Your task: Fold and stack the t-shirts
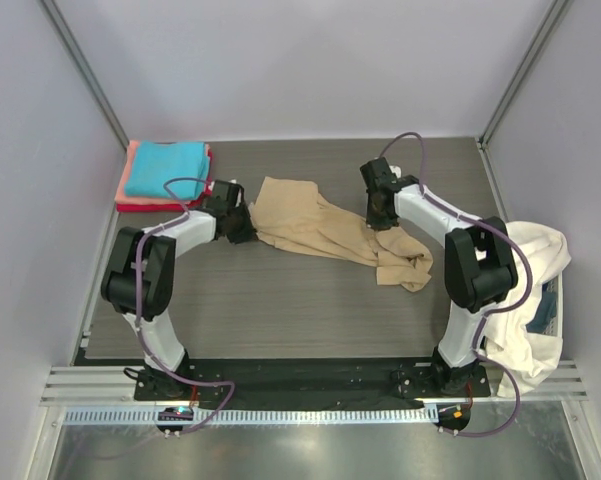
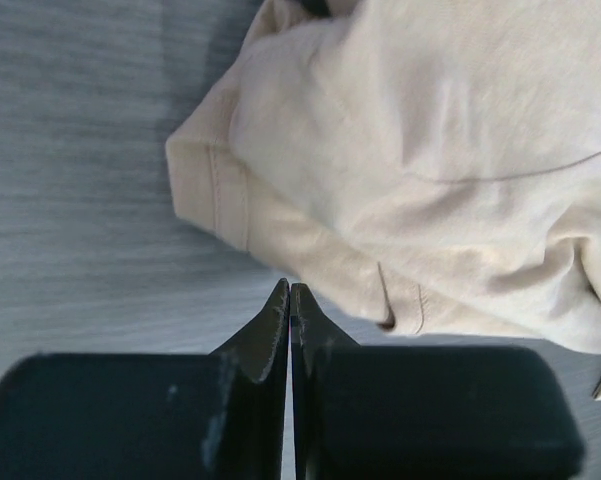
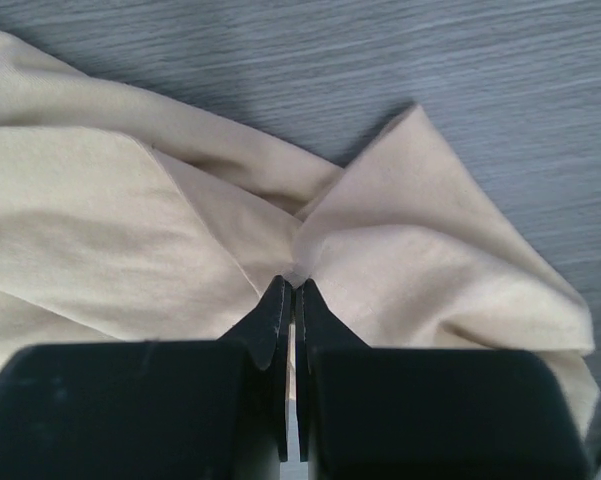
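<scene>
A large tan t-shirt lies crumpled in the middle of the table. My left gripper sits at its left edge. In the left wrist view the left gripper is shut, its tips beside the hem of the tan t-shirt, with no cloth showing between them. My right gripper is over the shirt's right half. The right gripper is shut on a small pucker of the tan t-shirt, and creases run out from the tips. Folded t-shirts are stacked at the back left, turquoise on top of salmon-pink and red.
Cream-white t-shirts hang over a white basket at the right edge of the table. The folded stack lies close to the left wall. Grey walls close in the back and both sides.
</scene>
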Controlling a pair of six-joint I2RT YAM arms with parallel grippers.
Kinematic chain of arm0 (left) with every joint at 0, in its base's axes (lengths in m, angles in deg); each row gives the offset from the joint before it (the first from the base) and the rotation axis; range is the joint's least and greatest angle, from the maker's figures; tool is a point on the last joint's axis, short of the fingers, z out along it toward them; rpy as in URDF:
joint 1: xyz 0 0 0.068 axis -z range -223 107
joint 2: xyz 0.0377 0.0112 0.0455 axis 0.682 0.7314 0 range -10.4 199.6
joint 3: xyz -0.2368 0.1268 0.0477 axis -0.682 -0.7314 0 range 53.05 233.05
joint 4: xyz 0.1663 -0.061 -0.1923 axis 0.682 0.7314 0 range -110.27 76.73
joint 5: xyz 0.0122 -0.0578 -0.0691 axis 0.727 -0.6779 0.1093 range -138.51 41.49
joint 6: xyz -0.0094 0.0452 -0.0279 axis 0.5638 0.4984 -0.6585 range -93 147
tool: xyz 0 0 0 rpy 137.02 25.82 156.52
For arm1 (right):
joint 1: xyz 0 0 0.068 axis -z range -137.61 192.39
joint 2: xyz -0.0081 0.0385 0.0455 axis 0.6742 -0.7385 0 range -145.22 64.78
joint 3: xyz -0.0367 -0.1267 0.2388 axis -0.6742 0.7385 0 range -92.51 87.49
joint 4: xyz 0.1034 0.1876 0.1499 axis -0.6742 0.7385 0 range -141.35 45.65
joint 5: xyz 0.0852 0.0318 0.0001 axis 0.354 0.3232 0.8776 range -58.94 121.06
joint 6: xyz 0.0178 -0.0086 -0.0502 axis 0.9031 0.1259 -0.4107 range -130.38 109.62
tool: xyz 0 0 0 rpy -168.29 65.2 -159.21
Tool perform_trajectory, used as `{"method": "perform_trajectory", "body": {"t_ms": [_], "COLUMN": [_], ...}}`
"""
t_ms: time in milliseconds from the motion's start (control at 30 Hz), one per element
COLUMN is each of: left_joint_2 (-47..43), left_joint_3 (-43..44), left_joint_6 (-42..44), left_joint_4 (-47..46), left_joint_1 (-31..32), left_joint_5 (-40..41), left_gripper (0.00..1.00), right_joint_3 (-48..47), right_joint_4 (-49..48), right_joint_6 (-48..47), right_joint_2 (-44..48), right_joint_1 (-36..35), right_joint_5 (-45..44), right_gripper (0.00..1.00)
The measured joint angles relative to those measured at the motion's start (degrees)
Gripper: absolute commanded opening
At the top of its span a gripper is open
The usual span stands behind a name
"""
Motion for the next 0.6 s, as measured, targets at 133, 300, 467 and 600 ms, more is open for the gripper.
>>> {"method": "perform_trajectory", "body": {"t_ms": [133,300,467,600], "left_joint_2": [-4.98,-19.02,-40.87,-50.12], "left_joint_3": [-5.97,-17.53,-26.49,-27.89], "left_joint_6": [-1.46,-4.11,-6.69,-6.4], "left_joint_4": [-0.79,-0.04,4.74,4.94], "left_joint_1": [0.09,0.52,0.87,1.16], "left_joint_5": [0.07,1.62,5.16,7.43], "left_gripper": [0.0,0.0,0.37,0.88], "right_joint_3": [0.0,-0.02,1.01,6.23], "right_joint_4": [2.75,5.51,6.67,5.95], "right_joint_6": [-0.55,-0.79,0.98,3.37], "right_joint_2": [4.04,15.26,30.29,40.15], "right_joint_1": [0.0,0.35,1.97,3.89], "right_joint_5": [-3.08,-9.77,-19.85,-25.49], "right_gripper": [0.01,0.01,0.01,0.01]}}
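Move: The right fingers already pinch the tan t-shirt just above the table. The laundry basket with the white cloth lies about 27 cm to the right and 18 cm back; the shirt's loose lower end is some 7 cm to the right and 13 cm back. From the empty left hand, the middle of the shirt's left end is roughly 6 cm ahead and 8 cm to the right, and the folded stack about 18 cm ahead and 17 cm to the left. Keep the right fingers shut on the tan shirt and raise it fast, about 21 cm, swinging right and somewhat back towards the basket side while the fingers tip up forward and turn clockwise. Meanwhile draw the empty left gripper back about 12 cm from the shirt's left end, rising and easing left, and open it wide late on. ##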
